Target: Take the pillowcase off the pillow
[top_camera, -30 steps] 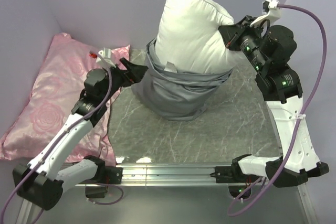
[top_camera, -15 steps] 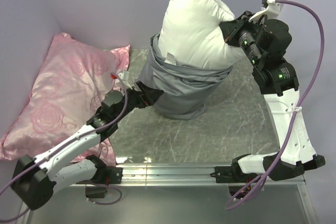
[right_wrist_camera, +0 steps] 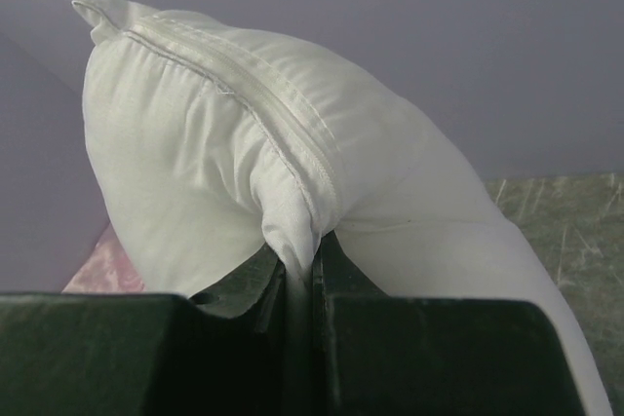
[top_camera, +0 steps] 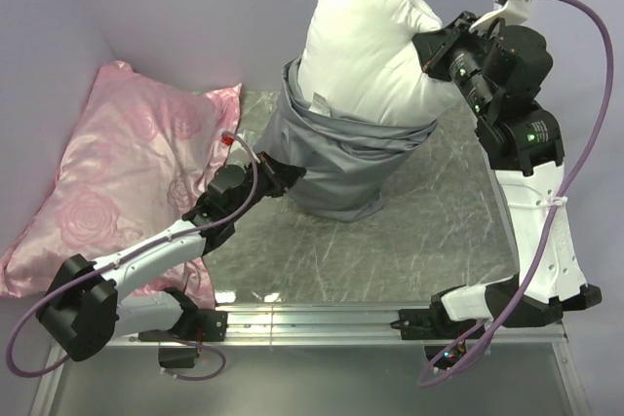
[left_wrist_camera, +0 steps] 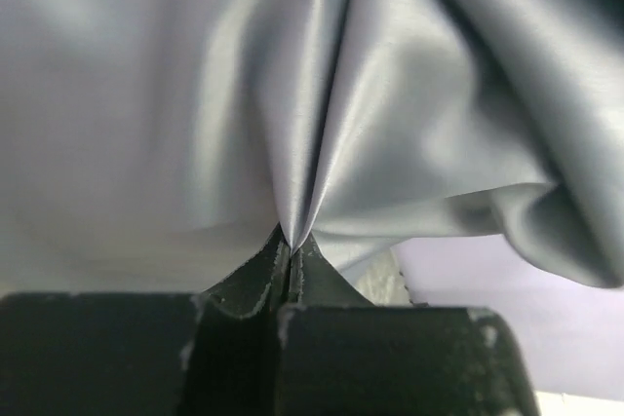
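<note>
The white pillow (top_camera: 366, 46) stands on end at the back of the table, its upper half bare and its lower half inside the grey-blue pillowcase (top_camera: 341, 163), which is bunched around it. My right gripper (top_camera: 429, 56) is shut on a fold of the pillow's right edge (right_wrist_camera: 292, 211), holding it up. My left gripper (top_camera: 283, 177) is shut on a pinch of pillowcase fabric (left_wrist_camera: 292, 192) at the sleeve's lower left side. A small white tag (top_camera: 317, 106) shows at the pillowcase's rim.
A pink rose-patterned satin pillow (top_camera: 127, 172) lies against the left wall, partly under my left arm. Lilac walls close the back and both sides. The marbled tabletop (top_camera: 390, 241) runs to a metal rail (top_camera: 322, 319) at the near edge.
My left arm swung down and right to the pillowcase, and its open gripper shut on the fabric. The right gripper lifted the pillow slightly, staying shut on it.
</note>
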`<state>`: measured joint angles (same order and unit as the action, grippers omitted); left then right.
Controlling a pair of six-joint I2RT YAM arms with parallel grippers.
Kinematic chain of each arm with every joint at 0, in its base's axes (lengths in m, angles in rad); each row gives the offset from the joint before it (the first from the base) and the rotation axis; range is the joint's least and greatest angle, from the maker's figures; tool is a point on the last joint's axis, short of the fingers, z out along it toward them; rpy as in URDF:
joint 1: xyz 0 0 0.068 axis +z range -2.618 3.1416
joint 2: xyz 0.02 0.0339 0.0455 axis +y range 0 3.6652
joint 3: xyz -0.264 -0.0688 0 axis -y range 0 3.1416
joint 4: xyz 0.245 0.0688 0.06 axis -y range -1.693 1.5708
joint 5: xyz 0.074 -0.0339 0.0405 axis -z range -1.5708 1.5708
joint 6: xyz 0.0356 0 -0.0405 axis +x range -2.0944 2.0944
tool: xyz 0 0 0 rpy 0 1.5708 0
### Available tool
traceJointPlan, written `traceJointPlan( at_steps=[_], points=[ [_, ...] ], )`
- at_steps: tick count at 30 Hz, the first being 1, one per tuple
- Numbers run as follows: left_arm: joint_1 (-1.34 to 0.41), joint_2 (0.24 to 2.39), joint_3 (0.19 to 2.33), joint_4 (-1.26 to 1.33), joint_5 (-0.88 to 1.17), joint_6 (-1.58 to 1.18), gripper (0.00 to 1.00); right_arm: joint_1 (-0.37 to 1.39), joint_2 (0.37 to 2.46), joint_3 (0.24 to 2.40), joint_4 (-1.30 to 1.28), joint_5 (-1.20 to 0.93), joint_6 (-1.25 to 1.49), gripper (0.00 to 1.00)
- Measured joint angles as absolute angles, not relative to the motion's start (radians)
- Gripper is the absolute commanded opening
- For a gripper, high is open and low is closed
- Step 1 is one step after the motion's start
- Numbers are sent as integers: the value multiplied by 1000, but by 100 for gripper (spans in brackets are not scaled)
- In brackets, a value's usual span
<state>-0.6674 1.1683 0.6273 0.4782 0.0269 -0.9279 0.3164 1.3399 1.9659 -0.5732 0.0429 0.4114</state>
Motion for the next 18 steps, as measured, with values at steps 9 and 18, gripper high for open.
traceJointPlan(
  at_steps=[9, 18],
  points=[
    [-565, 1123, 707, 272, -60, -923, 0, 311, 1376, 2133, -683, 116, 411, 0],
    [-353, 1189, 743, 256, -12, -928, 0, 303, 1386, 2182, -758, 128, 430, 0]
  ],
)
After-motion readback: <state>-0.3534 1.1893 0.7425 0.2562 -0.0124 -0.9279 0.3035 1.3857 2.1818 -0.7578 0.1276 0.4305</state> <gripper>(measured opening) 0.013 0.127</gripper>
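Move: The left hand already has a fold of the grey pillowcase pinched. The bulk of the case lies about 12 cm to its right and 3 cm ahead at roughly its height, and the white pillow's middle is some 15 cm right, 10 cm ahead and 20 cm above it; the pink pillow lies about 45 cm left, 5 cm ahead and 16 cm lower. The right hand grips the white pillow's edge, with the pillow's middle about 9 cm left, 4 cm ahead and 10 cm below. With its fingers already shut on the side of the grey case, the left hand pulls left and forward, away from the white pillow and the right hand, some 11 cm left and 8 cm out at nearly level height while turning about 20 degrees counter-clockwise. Against it the right hand keeps its pinch on the pillow's edge and holds it aloft, easing about 3 cm up and 2.5 cm to the right with a slight draw back, then sinking about a centimetre at the end. ##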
